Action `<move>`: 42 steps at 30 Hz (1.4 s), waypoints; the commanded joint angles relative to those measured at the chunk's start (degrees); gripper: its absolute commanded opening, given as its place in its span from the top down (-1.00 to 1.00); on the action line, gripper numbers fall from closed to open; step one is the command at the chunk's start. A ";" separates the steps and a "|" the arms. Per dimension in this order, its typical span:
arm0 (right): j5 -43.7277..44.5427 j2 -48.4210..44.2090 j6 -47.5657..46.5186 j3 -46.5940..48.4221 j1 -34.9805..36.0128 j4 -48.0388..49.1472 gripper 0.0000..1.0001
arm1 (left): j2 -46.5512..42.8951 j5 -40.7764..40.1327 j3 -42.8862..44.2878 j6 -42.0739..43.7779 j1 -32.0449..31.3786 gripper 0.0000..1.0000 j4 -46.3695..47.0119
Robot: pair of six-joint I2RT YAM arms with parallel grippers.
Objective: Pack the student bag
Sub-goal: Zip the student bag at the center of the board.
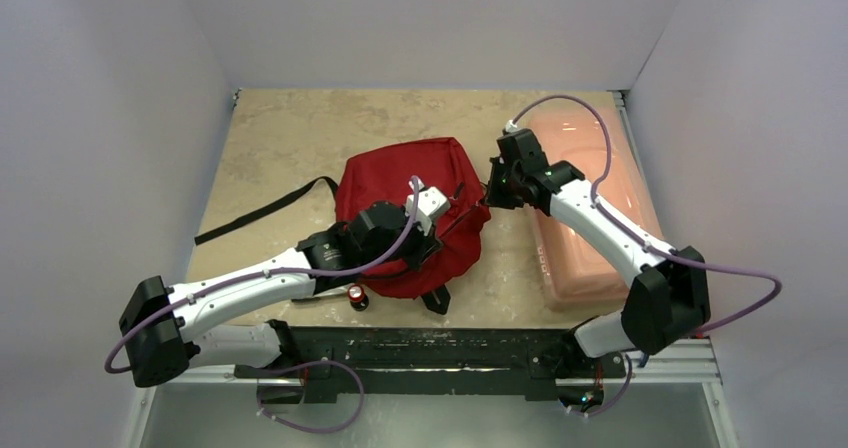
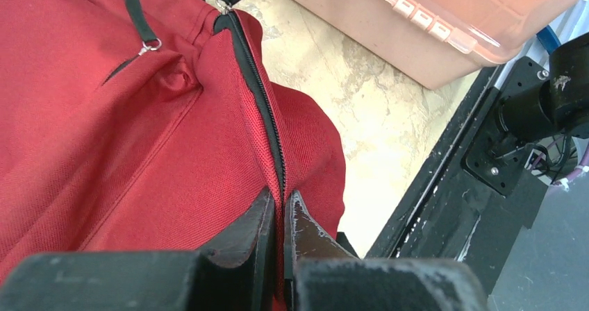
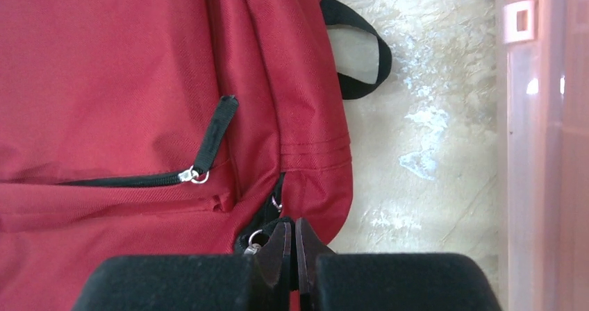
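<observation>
The student bag [image 1: 400, 183] is a dark red backpack lying flat in the middle of the table. My left gripper [image 2: 281, 198] is shut on a fold of its red fabric [image 2: 139, 130], right along the black main zipper [image 2: 260, 96]; in the top view that gripper [image 1: 432, 240] sits over the bag's near right part. At the bag's right edge my right gripper [image 1: 491, 194] is shut on a black zipper pull; in the right wrist view the gripper [image 3: 292, 226] has a metal ring [image 3: 255, 240] beside it. The front pocket zipper [image 3: 139, 180] is closed.
A pale pink translucent box [image 1: 590, 208] lies right of the bag, close to my right arm. A black strap [image 1: 265, 211] trails left over the table. A small red and black item [image 1: 356, 295] lies by the black base rail [image 1: 450, 353]. White walls enclose the table.
</observation>
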 commanded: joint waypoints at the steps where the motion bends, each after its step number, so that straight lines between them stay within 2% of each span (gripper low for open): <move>1: 29.07 5.56 -6.71 4.36 -6.66 5.43 1.00 | -4.43 9.57 -0.88 0.35 -1.16 1.00 -3.83; 7: 24.60 3.04 -9.77 6.16 -6.56 6.26 1.00 | -3.21 11.73 0.45 -0.76 -1.16 1.00 -1.89; 9: 17.66 -1.03 -10.42 4.35 -6.52 7.73 1.00 | -0.52 11.09 3.17 -2.07 -1.16 1.00 -4.76; 10: 14.49 -3.17 -10.53 3.22 -6.56 8.69 1.00 | 0.63 10.93 3.85 -2.94 -1.16 0.86 -4.72; 12: 8.23 -6.55 -11.52 0.51 -6.54 11.03 1.00 | 2.54 10.45 4.09 -5.12 -1.16 0.40 -3.18; 13: 6.00 -7.65 -11.62 -1.13 -6.51 11.50 1.00 | 4.38 9.53 5.09 -6.13 -1.11 0.25 -3.55; 18: -2.62 -11.44 -11.79 -5.54 -6.55 11.78 1.00 | 9.21 5.80 10.44 -9.87 -1.03 -0.09 -6.13; 23: -7.35 -15.27 -11.89 -9.30 -6.56 13.21 1.00 | 9.30 0.61 13.35 -11.93 -0.28 -0.14 -6.63; 29: -10.13 -20.91 -11.17 -13.69 -6.56 12.92 1.00 | 4.27 -4.60 7.95 -14.71 0.86 -0.23 1.71; 32: -11.30 -23.28 -10.84 -15.11 -6.53 12.50 1.00 | 7.06 -2.55 9.27 -14.78 0.86 -0.28 3.34; 37: -13.11 -24.58 -10.95 -16.33 -6.49 12.15 1.00 | 16.29 6.48 14.93 -16.23 0.57 -0.29 3.10; 42: -14.35 -25.28 -10.19 -17.32 -6.50 12.04 1.00 | 22.23 11.96 19.29 -16.95 -0.72 -0.38 3.78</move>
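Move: The right hand already grips the main zip's pull. The zip's other slider is about 3 cm ahead and 1 cm left of it, a little lower. The front-pocket pull is some 4 cm ahead and 5 cm left, and the pink box about 20 cm right, level with it. From the left hand, shut on the zip's edge, the held pull lies roughly 12 cm ahead and 11 cm right; the bag's black tab is 7 cm back, 2 cm right and 10 cm below. Still drawing the pull forward about 1 cm, the right hand then swings 5 cm right and up as the left fingers open and let go of the zip's edge; still pinching the pull, it turns back some 6 cm, tipped up about 15 degrees. The left hand dips back and right, lifts forward, then goes right and down over the zip side, open about two-thirds. ##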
